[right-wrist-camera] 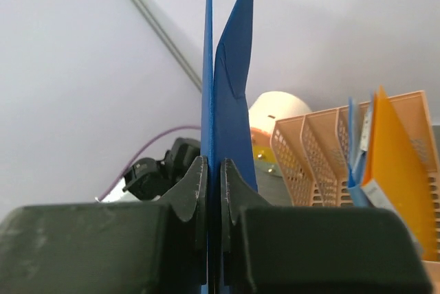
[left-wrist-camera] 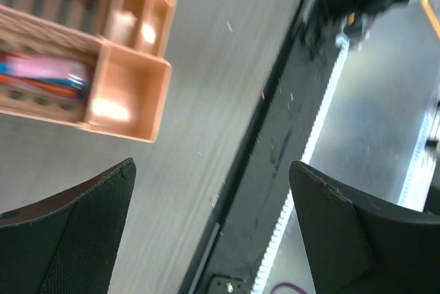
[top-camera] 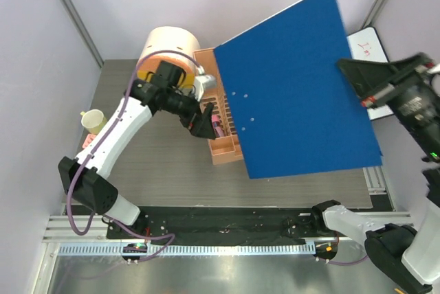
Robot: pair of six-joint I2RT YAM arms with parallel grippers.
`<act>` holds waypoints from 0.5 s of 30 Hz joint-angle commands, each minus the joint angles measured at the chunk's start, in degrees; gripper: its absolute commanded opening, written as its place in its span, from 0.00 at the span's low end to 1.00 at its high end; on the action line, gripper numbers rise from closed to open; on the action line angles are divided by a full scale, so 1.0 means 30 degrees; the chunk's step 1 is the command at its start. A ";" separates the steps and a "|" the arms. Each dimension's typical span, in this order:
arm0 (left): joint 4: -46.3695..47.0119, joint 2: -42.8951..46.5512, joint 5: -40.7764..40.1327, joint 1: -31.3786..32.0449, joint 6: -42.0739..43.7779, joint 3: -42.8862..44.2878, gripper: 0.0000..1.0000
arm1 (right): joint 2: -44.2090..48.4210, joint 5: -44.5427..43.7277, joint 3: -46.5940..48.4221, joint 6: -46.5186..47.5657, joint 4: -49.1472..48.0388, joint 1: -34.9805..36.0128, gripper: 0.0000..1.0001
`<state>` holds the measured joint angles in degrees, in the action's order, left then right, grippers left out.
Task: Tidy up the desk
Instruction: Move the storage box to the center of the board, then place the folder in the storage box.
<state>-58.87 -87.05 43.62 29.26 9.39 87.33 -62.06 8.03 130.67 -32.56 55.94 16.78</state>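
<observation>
The desk (top-camera: 158,170) is a dark grey wood-grain top. A large blue folder (top-camera: 295,88) hangs above it, edge-on in the right wrist view (right-wrist-camera: 230,88). My right gripper (top-camera: 347,67) is shut on the folder's right edge, both jaws pressed flat against it (right-wrist-camera: 213,163). My left gripper (top-camera: 203,119) is open beside the peach organizer (top-camera: 223,139). In the left wrist view the left gripper (left-wrist-camera: 212,167) has the desk's near edge and the black strip between its fingers, and the organizer (left-wrist-camera: 103,67) holds pens at the upper left.
A round peach container (top-camera: 168,43) stands at the back left. A small cup (top-camera: 93,121) sits at the left edge. A white board (top-camera: 368,47) lies at the back right. The organizer's mesh file slots (right-wrist-camera: 316,150) hold yellow and blue folders. A black strip (top-camera: 227,222) runs along the near edge.
</observation>
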 commanded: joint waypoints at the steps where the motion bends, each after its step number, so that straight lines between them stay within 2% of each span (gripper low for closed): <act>1: 0.0779 0.0655 0.1954 -0.1342 -0.1773 0.2174 0.94 | -0.0144 0.1511 -0.4409 -0.1774 -0.6447 0.0063 0.01; 4: 0.2591 0.0772 0.2978 -0.1373 -0.3038 0.2560 0.93 | -0.0083 0.1513 -0.6289 -0.1281 -0.7891 0.0063 0.01; 5: 0.3327 0.0889 0.3358 -0.1547 -0.4869 0.2357 0.94 | -0.0113 0.1251 -0.6466 -0.1016 -0.8041 0.0063 0.01; 8: 0.7399 0.1621 0.4153 -0.1724 -0.7863 0.1014 0.94 | 0.0091 0.0957 -0.7606 -0.0429 -0.9152 0.0063 0.01; 12: 0.8751 0.0921 0.4825 -0.1783 -0.9951 0.1154 0.93 | 0.0034 0.0633 -0.9130 -0.0281 -1.0733 0.0063 0.01; 15: 1.0890 0.1036 0.4857 -0.1783 -1.1621 0.0541 0.93 | -0.0259 0.0488 -0.9920 -0.0281 -1.1555 0.0063 0.01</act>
<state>-38.06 -84.38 55.05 24.23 -15.22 90.43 -65.28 10.09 101.03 -31.64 39.33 16.78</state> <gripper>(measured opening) 0.932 0.101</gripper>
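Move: The storage box (the orange rack) stands about 16 cm ahead of my right hand, 15 cm to its left and 54 cm below. The folders in it are roughly 18 cm ahead, 9 cm left and 48 cm below. From my empty left hand, the binder held in my right is about level ahead, 22 cm right and 26 cm up; the pink bottle is 6 cm ahead, 4 cm right, 20 cm below, and the drawer cabinet 28 cm ahead and 15 cm left, 14 cm below. Keeping the blue binder pinched by its edge in my right hand, I swing it forward and down, about 13 cm each way and a little left, towards the storage box, tipping the hand down some 15 degrees. Meanwhile I lift my open left hand about 10 cm, slightly forward, and tilt its fingers up towards level as it nears the binder's face. ##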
